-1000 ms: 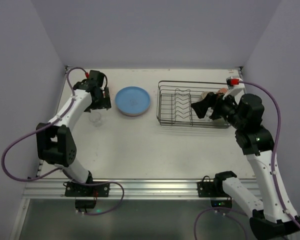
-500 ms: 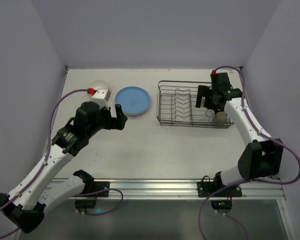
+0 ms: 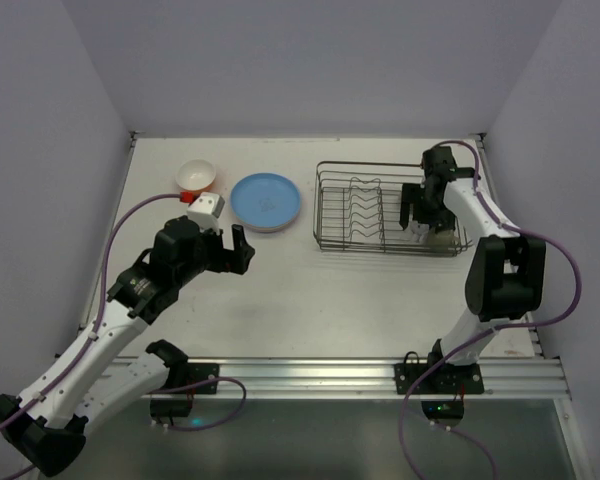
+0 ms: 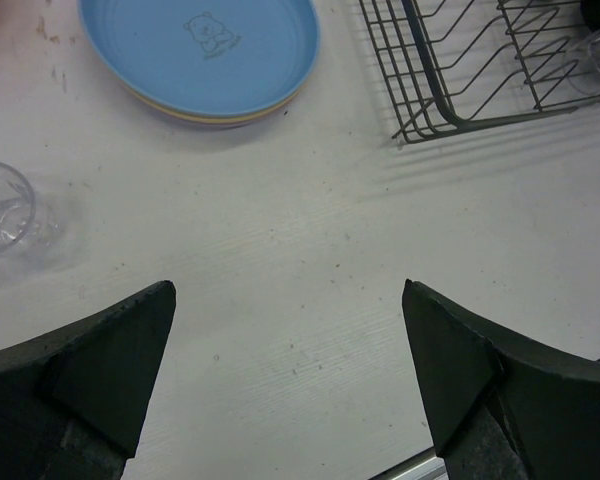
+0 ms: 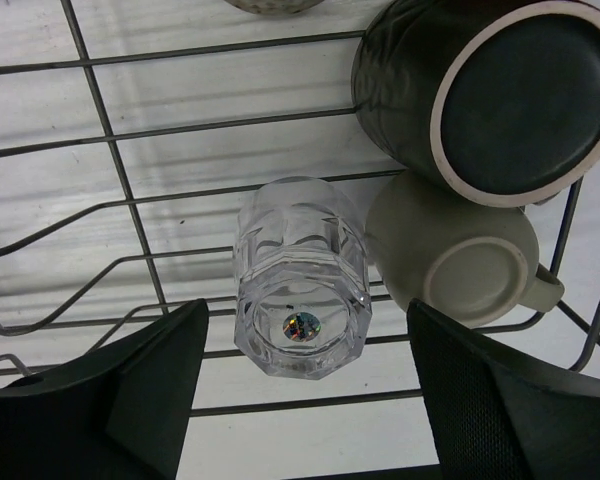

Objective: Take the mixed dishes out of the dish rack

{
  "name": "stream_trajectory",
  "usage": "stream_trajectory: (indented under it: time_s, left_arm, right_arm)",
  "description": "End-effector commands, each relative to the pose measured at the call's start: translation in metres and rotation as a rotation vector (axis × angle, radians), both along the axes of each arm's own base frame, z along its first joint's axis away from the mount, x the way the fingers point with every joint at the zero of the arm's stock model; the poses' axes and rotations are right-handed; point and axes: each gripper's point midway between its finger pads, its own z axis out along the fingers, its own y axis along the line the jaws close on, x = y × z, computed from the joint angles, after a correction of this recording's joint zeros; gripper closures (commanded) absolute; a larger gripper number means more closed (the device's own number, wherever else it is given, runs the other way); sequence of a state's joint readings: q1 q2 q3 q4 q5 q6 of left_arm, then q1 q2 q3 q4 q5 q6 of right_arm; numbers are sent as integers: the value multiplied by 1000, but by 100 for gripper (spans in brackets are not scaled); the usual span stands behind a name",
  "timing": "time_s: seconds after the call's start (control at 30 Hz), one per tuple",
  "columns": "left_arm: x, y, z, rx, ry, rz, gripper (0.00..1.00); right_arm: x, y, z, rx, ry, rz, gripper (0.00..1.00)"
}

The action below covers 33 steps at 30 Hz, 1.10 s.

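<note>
The dish rack (image 3: 355, 215) stands at the back right. In its right end lies a clear glass (image 5: 300, 290) with its base towards the wrist camera. My right gripper (image 5: 302, 335) is open, one finger on each side of the glass, with gaps. A beige mug (image 5: 460, 265) and a dark mug (image 5: 500, 95) sit beside the glass. A stack of plates with a blue one on top (image 3: 265, 202) and an orange bowl (image 3: 197, 176) rest on the table at the back left. My left gripper (image 4: 288, 295) hangs open and empty over bare table, in front of the plates (image 4: 200, 55).
A second clear glass (image 4: 5, 208) stands on the table left of my left gripper. The rack's near corner (image 4: 430, 110) lies to the right of the plates. Upright divider prongs (image 3: 365, 205) fill the rack's middle. Walls close the table on three sides.
My left arm drew back from the far left corner, where the orange bowl now shows. My right gripper came down over the glass in the rack and its jaws narrowed a little.
</note>
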<state>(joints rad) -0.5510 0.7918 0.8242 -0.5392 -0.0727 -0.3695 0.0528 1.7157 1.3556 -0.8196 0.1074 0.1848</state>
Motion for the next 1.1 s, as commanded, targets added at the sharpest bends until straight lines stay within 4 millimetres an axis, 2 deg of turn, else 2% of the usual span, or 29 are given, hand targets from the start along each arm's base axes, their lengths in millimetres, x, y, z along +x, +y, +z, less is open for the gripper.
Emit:
stream_trajectory:
  time_s: [0.0,0.17,0.33,0.47,0.57,0.6,0.73,0.87,1.03,1.07]
  left_arm:
    - [3,-9,10,-12,-49,-53,0]
    - [1,-11,10,-15,-52,-60,0]
    - [3,-12,6,-7,-36,-63,0]
    - [2,-12,4,-3,-33,-64,0]
    - [3,-12,4,-4,-32,-65,0]
    - [3,-13,3,-2,-30,-65,0]
    - [3,-13,4,-2,-30,-65,0]
    - [3,-12,5,-2,-33,-61,0]
    - [4,-11,4,1,-33,-57,0]
    - [3,-12,4,1,-33,-58,0]
  right_arm:
    - [10,2,10,13,-23,28,19]
    - [10,-4,5,-23,-10,37,26]
    - [15,0,4,-4,-16,53,41]
    - [16,1,1,-3,-8,63,46]
    - [17,0,1,-1,-9,65,57]
    - [16,0,2,-2,-8,67,65]
    - [16,-2,11,-21,-27,69,81]
    - [17,2,27,-1,-76,78,86]
    - [14,2,37,4,-96,72,92]
    - [14,4,41,12,-107,76,97]
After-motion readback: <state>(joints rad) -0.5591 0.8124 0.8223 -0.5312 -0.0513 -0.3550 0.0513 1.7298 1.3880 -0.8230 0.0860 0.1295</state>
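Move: The clear glass is already between the open right fingers, upside down and leaning; its middle is about 1 cm ahead of the hand point and 2 cm below. The sage mug stands against it, some 6 cm right and 1 cm ahead of the hand, the black mug about 8 cm right and 7 ahead, and the speckled cup roughly 10 cm ahead, 1 left and lower. From the left gripper the glass lies around 44 cm right, 12 ahead and 13 below. Close the right gripper on the clear glass, shutting from wide to about half open until a pad bears on each side near its upturned base. While closing, settle down and then forward by less than 1 cm each; once the grip holds, start straight up with the glass, about 1 cm. ##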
